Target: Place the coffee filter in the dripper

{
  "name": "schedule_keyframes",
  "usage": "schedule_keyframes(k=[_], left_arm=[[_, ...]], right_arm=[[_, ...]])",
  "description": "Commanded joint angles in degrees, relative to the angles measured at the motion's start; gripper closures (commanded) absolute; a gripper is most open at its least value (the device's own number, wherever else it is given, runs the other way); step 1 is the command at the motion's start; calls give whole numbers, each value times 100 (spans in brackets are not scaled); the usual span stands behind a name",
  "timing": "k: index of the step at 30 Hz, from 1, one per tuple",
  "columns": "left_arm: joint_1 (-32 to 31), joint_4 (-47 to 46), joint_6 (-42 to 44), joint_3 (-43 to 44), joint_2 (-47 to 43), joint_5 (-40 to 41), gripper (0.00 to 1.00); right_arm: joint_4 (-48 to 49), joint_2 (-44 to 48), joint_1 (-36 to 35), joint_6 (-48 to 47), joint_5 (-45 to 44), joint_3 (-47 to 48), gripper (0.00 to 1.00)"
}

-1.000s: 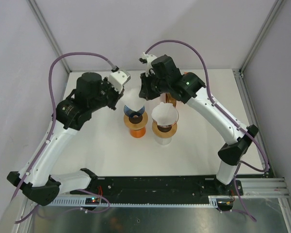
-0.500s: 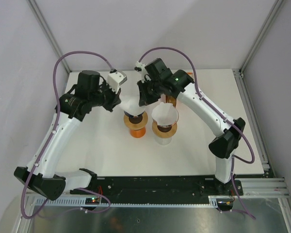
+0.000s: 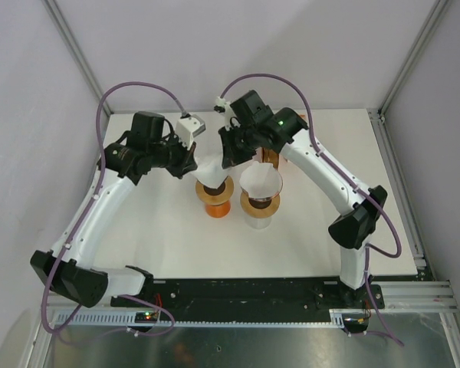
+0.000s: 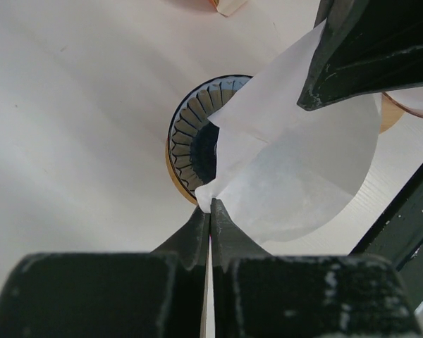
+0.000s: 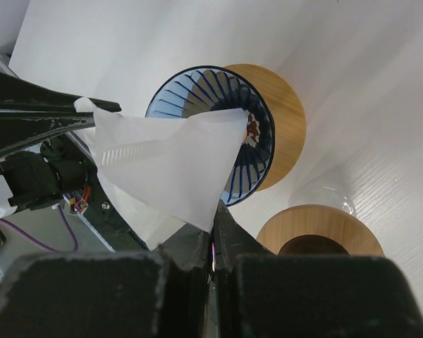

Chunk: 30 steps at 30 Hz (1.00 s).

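Note:
A white paper coffee filter [image 3: 210, 166] hangs spread just above the blue ribbed dripper [image 3: 215, 189], which sits on a wooden stand. My left gripper [image 3: 195, 159] is shut on the filter's left edge. My right gripper [image 3: 228, 157] is shut on its right edge. In the left wrist view the filter [image 4: 296, 162] stretches from my closed tips [image 4: 210, 205] across the dripper [image 4: 194, 137] to the right gripper's fingers [image 4: 359, 49]. In the right wrist view the filter [image 5: 162, 162] covers the dripper's [image 5: 250, 134] near half, pinched at my tips [image 5: 215, 208].
A second dripper holding a white filter [image 3: 261, 182] stands on its own wooden stand [image 3: 259, 207] just right of the first. An amber object [image 3: 270, 158] sits behind it. A wooden ring [image 5: 321, 232] shows in the right wrist view.
Both grippers have come together over the left dripper. The filter now hangs across it and hides part of the blue inside that showed a second ago. The left arm has come down.

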<state>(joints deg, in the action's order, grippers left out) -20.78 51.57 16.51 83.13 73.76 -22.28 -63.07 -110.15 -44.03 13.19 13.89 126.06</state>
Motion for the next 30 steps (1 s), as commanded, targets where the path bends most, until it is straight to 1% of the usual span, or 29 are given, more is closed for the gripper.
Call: schedule_keyframes(k=[1,5,9,11,16,21,23,25,27,30], left_arm=[[128,71,-20,-75,54,-135,100],[148,67,-5,-143,102,-168,100],[161,70,4,-153,156,-201,100],[163,67,-16,-123,174,-225,99],[170,72,-35,-33,271,-222,93],[168,72,-103,30,432,-99,89],[168,64,-104,68,454,-85,87],[170,68,-102,112,462,-66,81],[168,71,-102,185,475,-42,73],[170,72,-110,382,427,20,60]], right_arm=[[-72,-99,91,-99,81,294,95],[-42,-120,132,-106,49,320,87],[74,-165,172,-139,104,342,83],[115,-202,194,-163,140,363,81],[319,-206,201,-208,-36,430,81],[836,130,118,-305,-465,294,81],[1122,368,80,-316,-657,19,78],[1376,603,68,-317,-725,-248,71],[1519,754,56,-332,-722,-431,66],[1579,828,-31,-396,-695,-549,66]])
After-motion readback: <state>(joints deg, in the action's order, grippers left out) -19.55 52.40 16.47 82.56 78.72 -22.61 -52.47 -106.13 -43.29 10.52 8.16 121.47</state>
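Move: Both hands still hold the white filter stretched between them. The blue dripper lies about 5 cm right of the left hand and 2 cm ahead, and 4 cm left of the right hand and 1 cm ahead, some 6 cm below both. The orange server stands right under the blue dripper, 10 cm lower; the pink dripper is 15 cm right of the blue one and 2 cm nearer. Right hand opens off the filter, forward then up 3 cm; left lowers it about 3 cm, then opens. ##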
